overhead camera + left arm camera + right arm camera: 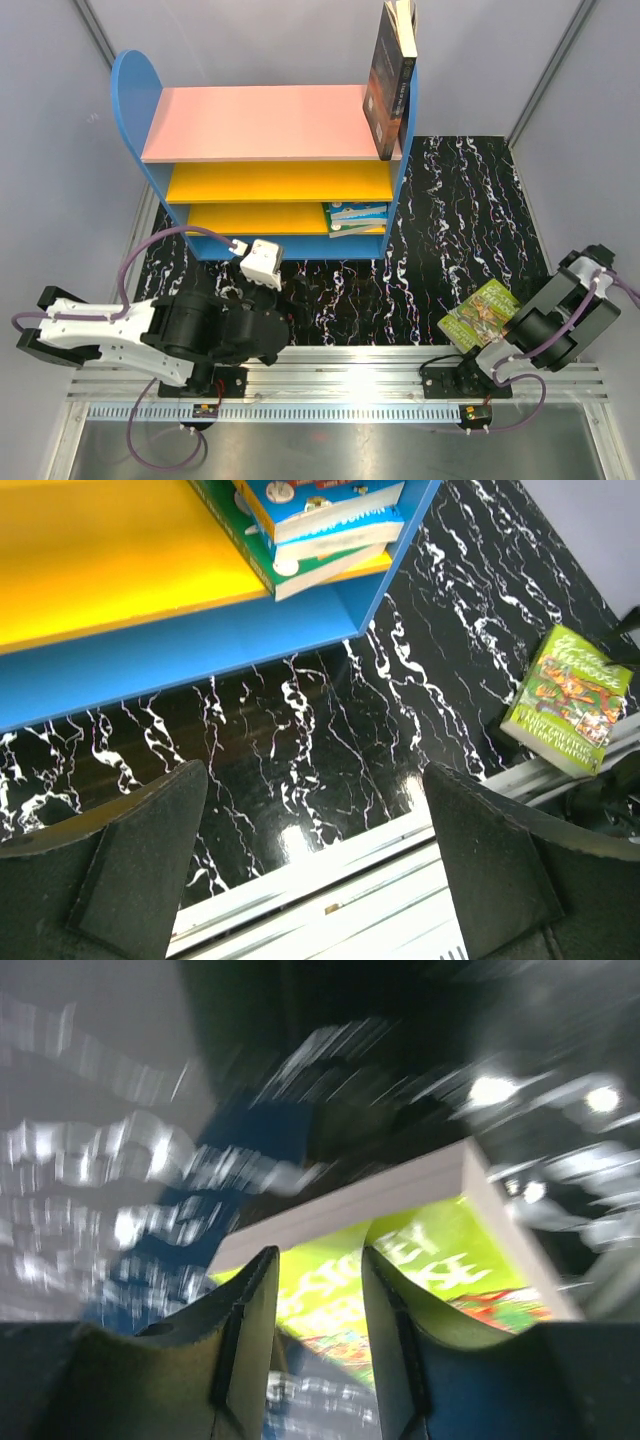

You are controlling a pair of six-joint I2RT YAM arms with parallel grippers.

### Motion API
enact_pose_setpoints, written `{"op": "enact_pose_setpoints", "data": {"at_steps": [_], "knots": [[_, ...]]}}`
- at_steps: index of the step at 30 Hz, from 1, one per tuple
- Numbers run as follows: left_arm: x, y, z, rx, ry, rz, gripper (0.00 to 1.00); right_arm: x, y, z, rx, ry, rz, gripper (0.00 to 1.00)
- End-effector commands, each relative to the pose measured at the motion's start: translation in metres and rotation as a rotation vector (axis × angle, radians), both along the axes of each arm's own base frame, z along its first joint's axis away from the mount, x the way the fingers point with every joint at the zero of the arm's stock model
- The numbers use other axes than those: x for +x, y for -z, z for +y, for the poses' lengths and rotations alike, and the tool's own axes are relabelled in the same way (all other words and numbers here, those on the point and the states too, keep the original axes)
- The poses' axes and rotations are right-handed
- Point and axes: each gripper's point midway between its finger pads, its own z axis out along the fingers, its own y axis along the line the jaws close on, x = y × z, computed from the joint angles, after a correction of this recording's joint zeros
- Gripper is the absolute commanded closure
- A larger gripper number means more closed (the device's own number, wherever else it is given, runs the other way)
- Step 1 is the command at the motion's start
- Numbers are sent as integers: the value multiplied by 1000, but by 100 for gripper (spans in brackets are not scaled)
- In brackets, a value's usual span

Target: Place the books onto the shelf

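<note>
The shelf (270, 122) stands at the back with blue sides, a pink top and yellow boards. A dark book (390, 85) stands upright on the right end of the pink top. A few books (355, 218) lie stacked on the lowest yellow board, at its right end, also in the left wrist view (320, 520). A lime-green book (480, 312) lies on the mat at the right (570, 698). My right gripper (320, 1255) hovers at its cover (440, 1250), jaws half apart, nothing pinched. My left gripper (262, 262) (315, 770) stands open and empty before the shelf's base.
A black marbled mat (440, 230) covers the table in front of the shelf. A white aluminium rail (340, 375) runs along the near edge, carrying both arm bases. Grey walls close in on both sides. The right wrist view is blurred.
</note>
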Motion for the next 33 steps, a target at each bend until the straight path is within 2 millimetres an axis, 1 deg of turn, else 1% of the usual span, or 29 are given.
{"op": "enact_pose_setpoints", "data": {"at_steps": [1,2,3,4,5,6,7,8,9,11,12,13,14,15,16,17,18,19,20,21,22,23,24,26,27,29,30,32,33], "knots": [[8,-23,-4,-75,-45,-52,6,29,-3,66,201,-69,-100,54],[7,-22,-6,-73,-42,-53,6,32,-4,81,228,-82,-95,54],[7,-21,-8,-73,-42,-52,5,37,-5,102,254,-131,-96,54],[7,-21,-11,-75,-43,-54,5,40,-10,112,257,-137,-124,53],[7,-24,-13,-84,-43,-52,5,37,-8,127,303,-93,-126,53],[7,-24,-14,-82,-41,-53,5,41,-7,143,308,-130,-135,53],[6,-24,-18,-76,-39,-53,5,41,-9,151,309,-136,-145,53],[6,-25,-21,-78,-36,-52,5,36,-3,162,332,-108,-129,53],[5,-25,-23,-70,-28,-53,5,41,-7,179,326,-161,-157,53],[4,-23,-31,-63,-20,-51,5,43,-8,203,343,-188,-162,53],[3,-24,-33,-71,-18,-45,5,45,-12,227,340,-283,-171,52],[3,-23,-35,-69,-16,-43,5,48,-16,239,336,-336,-177,51],[2,-22,-38,-65,-14,-43,5,60,-29,243,294,-397,-212,50],[1,-23,-41,-69,-10,-41,5,55,-34,246,270,-436,-179,48],[1,-26,-44,-83,-9,-39,5,57,-41,243,229,-473,-179,45],[1,-26,-48,-83,-9,-39,5,70,-57,230,130,-509,-208,39],[0,-26,-51,-76,0,-43,5,66,-62,221,88,-516,-175,34],[0,-30,-55,-92,4,-45,5,72,-71,211,46,-534,-186,32],[-1,-30,-59,-92,11,-46,5,89,-91,196,-41,-596,-231,20],[-1,-30,-63,-77,22,-52,5,89,-85,189,-54,-625,-169,11],[-2,-34,-67,-92,27,-53,5,89,-84,179,-76,-639,-114,5],[-3,-36,-69,-91,33,-53,5,93,-91,151,-140,-620,-58,0],[-3,-37,-71,-91,38,-53,5,85,-78,140,-114,-605,32,0],[-4,-39,-72,-92,41,-52,5,79,-70,116,-91,-527,41,0],[-4,-40,-71,-102,36,-45,5,72,-71,83,-100,-407,19,0],[-4,-40,-65,-110,31,-37,5,57,-66,58,-103,-315,34,0],[-3,-37,-62,-110,28,-35,5,41,-64,35,-125,-231,73,0],[-2,-39,-54,-132,26,-34,5,23,-61,17,-163,-166,127,0],[-1,-33,-50,-117,21,-40,5,17,-63,10,-180,-135,139,0]]}}
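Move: The 65-Storey Treehouse book lies flat beside the right hand, its middle about 11 cm to the left, 6 cm nearer the base and some 2 cm lower; its title edge is right by the fingertips. The shelf's front right corner is roughly 39 cm to that hand's left and 8 cm farther out. From the high left hand, the book's middle is about 50 cm to the right, level with it and about 29 cm below. Leftward and low, the half-open right hand sweeps some 25 cm from the book's title edge, passing its far side. It then rises about 10 cm while reaching forward, fingers opening wide, and swings back right, finally drawing back and sinking, to stop clear above its start. The wrist twists about 30 degrees counter-clockwise and mostly back. The left hand, high and wide open, drifts 6 cm right. ##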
